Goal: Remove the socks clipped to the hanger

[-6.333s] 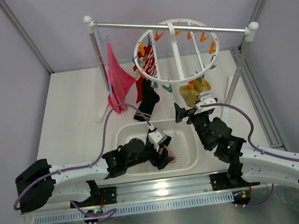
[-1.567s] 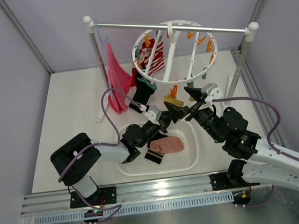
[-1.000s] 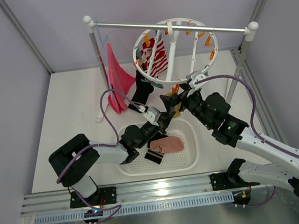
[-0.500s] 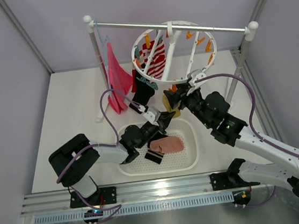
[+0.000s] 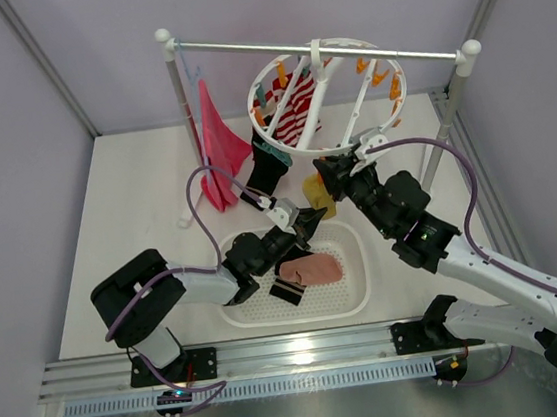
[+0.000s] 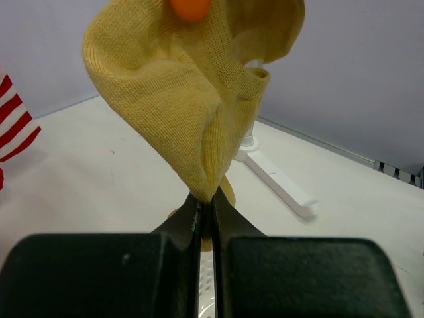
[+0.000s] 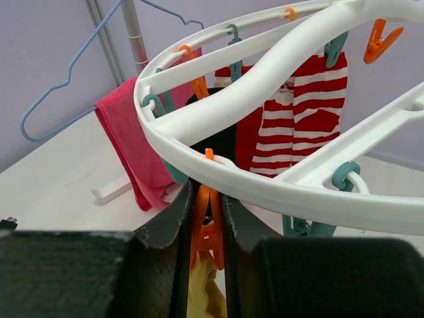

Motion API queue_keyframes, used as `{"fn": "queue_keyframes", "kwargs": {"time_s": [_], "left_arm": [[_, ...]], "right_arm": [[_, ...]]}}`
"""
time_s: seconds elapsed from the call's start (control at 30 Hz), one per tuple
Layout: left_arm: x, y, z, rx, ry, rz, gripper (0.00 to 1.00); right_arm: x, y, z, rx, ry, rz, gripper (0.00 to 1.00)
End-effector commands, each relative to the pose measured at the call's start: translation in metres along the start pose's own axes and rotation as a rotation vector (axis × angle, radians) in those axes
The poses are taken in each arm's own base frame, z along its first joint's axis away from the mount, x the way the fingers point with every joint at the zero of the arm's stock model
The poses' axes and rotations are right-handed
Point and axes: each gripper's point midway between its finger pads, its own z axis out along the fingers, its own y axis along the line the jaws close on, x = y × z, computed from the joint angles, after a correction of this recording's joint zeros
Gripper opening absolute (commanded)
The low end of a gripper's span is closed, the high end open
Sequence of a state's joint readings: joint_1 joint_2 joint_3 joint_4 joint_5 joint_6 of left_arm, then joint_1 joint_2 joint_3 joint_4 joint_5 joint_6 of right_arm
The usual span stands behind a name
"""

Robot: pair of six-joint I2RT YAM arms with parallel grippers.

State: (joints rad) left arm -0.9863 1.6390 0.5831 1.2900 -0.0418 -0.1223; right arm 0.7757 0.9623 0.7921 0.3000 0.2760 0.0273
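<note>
The white ring hanger (image 5: 333,147) hangs from the rack rail, with a red-and-white striped sock (image 5: 298,116) and a black sock (image 5: 272,169) clipped to it. A mustard yellow sock (image 5: 317,196) dangles from an orange clip (image 7: 207,232) under the ring's near edge (image 7: 265,189). My right gripper (image 7: 207,192) is shut on that clip, just below the ring. Lower down, my left gripper (image 6: 206,199) is shut on the bottom fold of the yellow sock (image 6: 192,86). A pale pink sock (image 5: 311,268) lies in the basket.
The white perforated basket (image 5: 271,315) sits under both grippers. A magenta cloth (image 5: 219,145) hangs on a blue wire hanger (image 7: 59,86) at the rail's left end. White rack posts (image 5: 452,98) and a rack foot (image 6: 278,182) stand close by.
My right gripper has closed from wide open onto the orange clip above the yellow sock. The ring hanger has shifted slightly. The left gripper has moved up and closed on the yellow sock.
</note>
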Motion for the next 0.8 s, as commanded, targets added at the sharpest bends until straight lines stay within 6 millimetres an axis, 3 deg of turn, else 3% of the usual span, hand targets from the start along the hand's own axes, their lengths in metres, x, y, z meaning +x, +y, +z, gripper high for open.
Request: {"fn": "queue_keyframes", "kwargs": {"time_s": [0.0, 0.27, 0.3, 0.53, 0.6, 0.63, 0.67, 0.77], "left_arm": [[-0.04, 0.0, 0.005, 0.002, -0.148, 0.011, 0.0], [-0.028, -0.003, -0.01, 0.016, -0.104, -0.001, 0.0], [-0.037, -0.003, -0.014, 0.016, -0.118, -0.002, 0.0], [-0.005, -0.009, -0.04, 0.009, 0.085, 0.01, 0.0], [0.008, -0.009, -0.053, -0.013, 0.125, 0.026, 0.0], [0.005, -0.013, -0.056, -0.028, 0.126, 0.035, 0.0], [0.009, -0.015, -0.059, -0.033, 0.147, 0.04, 0.0], [0.025, -0.023, -0.071, -0.05, 0.247, 0.044, 0.0]], "right_arm": [[-0.014, -0.004, 0.0, 0.02, -0.062, 0.004, 0.04], [-0.016, -0.006, -0.006, 0.022, -0.093, 0.013, 0.04], [-0.015, -0.006, -0.006, 0.02, -0.091, 0.014, 0.04], [-0.016, -0.005, -0.006, 0.014, -0.096, 0.015, 0.04], [-0.014, -0.005, -0.005, 0.016, -0.088, 0.015, 0.19], [-0.013, -0.005, -0.006, 0.016, -0.085, 0.014, 0.46], [-0.012, -0.006, -0.006, 0.019, -0.084, 0.015, 0.58], [-0.009, -0.007, -0.009, 0.023, -0.081, 0.019, 0.81]]}}
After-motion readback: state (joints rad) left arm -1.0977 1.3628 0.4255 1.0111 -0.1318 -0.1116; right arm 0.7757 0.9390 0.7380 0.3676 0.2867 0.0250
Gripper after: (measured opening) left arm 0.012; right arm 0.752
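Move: The left hand already grips the lower end of a yellow sock; the basket's middle lies about 8 cm back, 7 cm left and 18 cm below it, with the peach sock in it 8 cm back, 3 cm left, 19 cm down. The orange clip is some 5 cm ahead, 3 cm right and 11 cm above the left hand. The right hand already pinches this clip, about 1 cm ahead of its hand point, level and centred. Left hand pulls the sock off the clip, about 5 cm back and 3 cm left; right fingers then open. ##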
